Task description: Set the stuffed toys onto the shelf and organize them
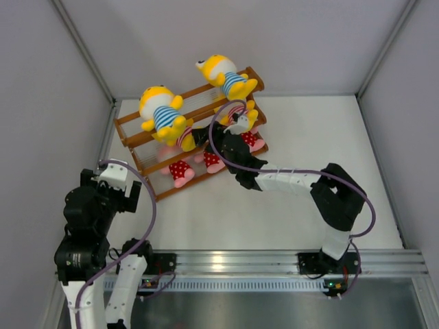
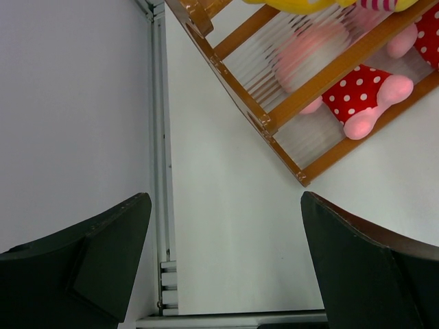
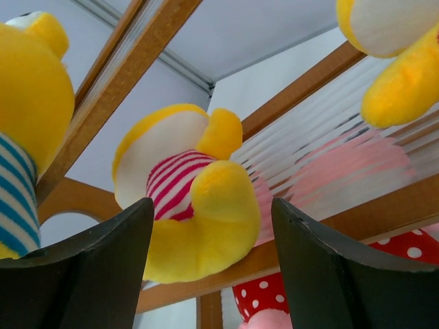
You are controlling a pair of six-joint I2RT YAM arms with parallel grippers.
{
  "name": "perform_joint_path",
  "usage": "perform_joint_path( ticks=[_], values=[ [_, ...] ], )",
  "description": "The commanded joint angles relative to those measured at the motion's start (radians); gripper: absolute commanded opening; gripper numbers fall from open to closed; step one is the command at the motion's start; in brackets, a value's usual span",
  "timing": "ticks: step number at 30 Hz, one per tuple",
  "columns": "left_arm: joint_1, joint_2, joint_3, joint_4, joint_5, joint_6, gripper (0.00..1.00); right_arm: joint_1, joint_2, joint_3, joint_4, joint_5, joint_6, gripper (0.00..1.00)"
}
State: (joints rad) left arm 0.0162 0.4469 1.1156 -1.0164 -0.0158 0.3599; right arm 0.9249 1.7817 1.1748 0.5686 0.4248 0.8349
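The shelf (image 1: 140,138) stands at the back left. Two yellow toys in blue-white shirts (image 1: 163,113) (image 1: 230,79) sit on its top tier. A yellow toy in a pink-white shirt (image 3: 171,181) sits on the middle bar. Pink toys in red dotted outfits (image 1: 180,170) sit on the bottom tier. My right gripper (image 1: 200,135) is open at the middle tier. In the right wrist view the right gripper (image 3: 211,205) has its jaws on either side of that toy's yellow leg. My left gripper (image 1: 129,195) is open and empty, near the shelf's front left corner (image 2: 274,123).
The cell's left wall and its metal floor rail (image 2: 159,171) run close beside my left gripper. White table lies in front of and to the right of the shelf. A pink dotted toy (image 2: 357,92) shows in the left wrist view.
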Motion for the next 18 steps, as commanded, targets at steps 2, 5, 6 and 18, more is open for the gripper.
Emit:
perform_joint_path(
  ticks=[2, 5, 6, 18],
  values=[
    [-0.01, -0.013, -0.019, 0.016, -0.032, 0.024, 0.97, -0.012, 0.054, 0.066, 0.079, 0.049, 0.052, 0.69],
    [-0.01, -0.017, -0.028, 0.016, -0.042, 0.031, 0.97, -0.014, 0.076, 0.089, 0.089, 0.063, 0.059, 0.67],
    [-0.01, -0.022, -0.043, 0.018, -0.047, 0.036, 0.97, -0.014, 0.076, 0.091, 0.094, 0.074, 0.064, 0.65],
    [-0.047, -0.042, -0.074, 0.018, -0.075, 0.054, 0.97, 0.054, 0.004, 0.014, 0.146, 0.199, -0.003, 0.16]
  ],
)
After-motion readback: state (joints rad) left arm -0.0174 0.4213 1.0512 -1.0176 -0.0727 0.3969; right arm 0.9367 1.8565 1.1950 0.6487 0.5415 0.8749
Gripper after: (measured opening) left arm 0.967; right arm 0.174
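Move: The pink-striped yellow toy on the left part of the middle shelf lies right in front of the open right fingers, its middle about 4 cm ahead, 4 cm left and 2 cm above. The blue-striped toy on the top shelf is roughly 3 cm ahead, 10 left and 12 up; the other pink-striped toy some 9 ahead and 12 right, level. The middle red-dotted toy is straight below, 13 cm down and 3 right. From the left hand the target is about 23 ahead, 18 right, 4 lower. The right fingers close on the near yellow foot of the pink-striped toy and pinch it between their tips. Beforehand the hand eases about 1.5 cm forward towards the toy and a little down, then stays nearly in place while shutting, turning some 5 degrees clockwise. The left hand, still wide open, sinks about 2 cm well clear of the shelf. ##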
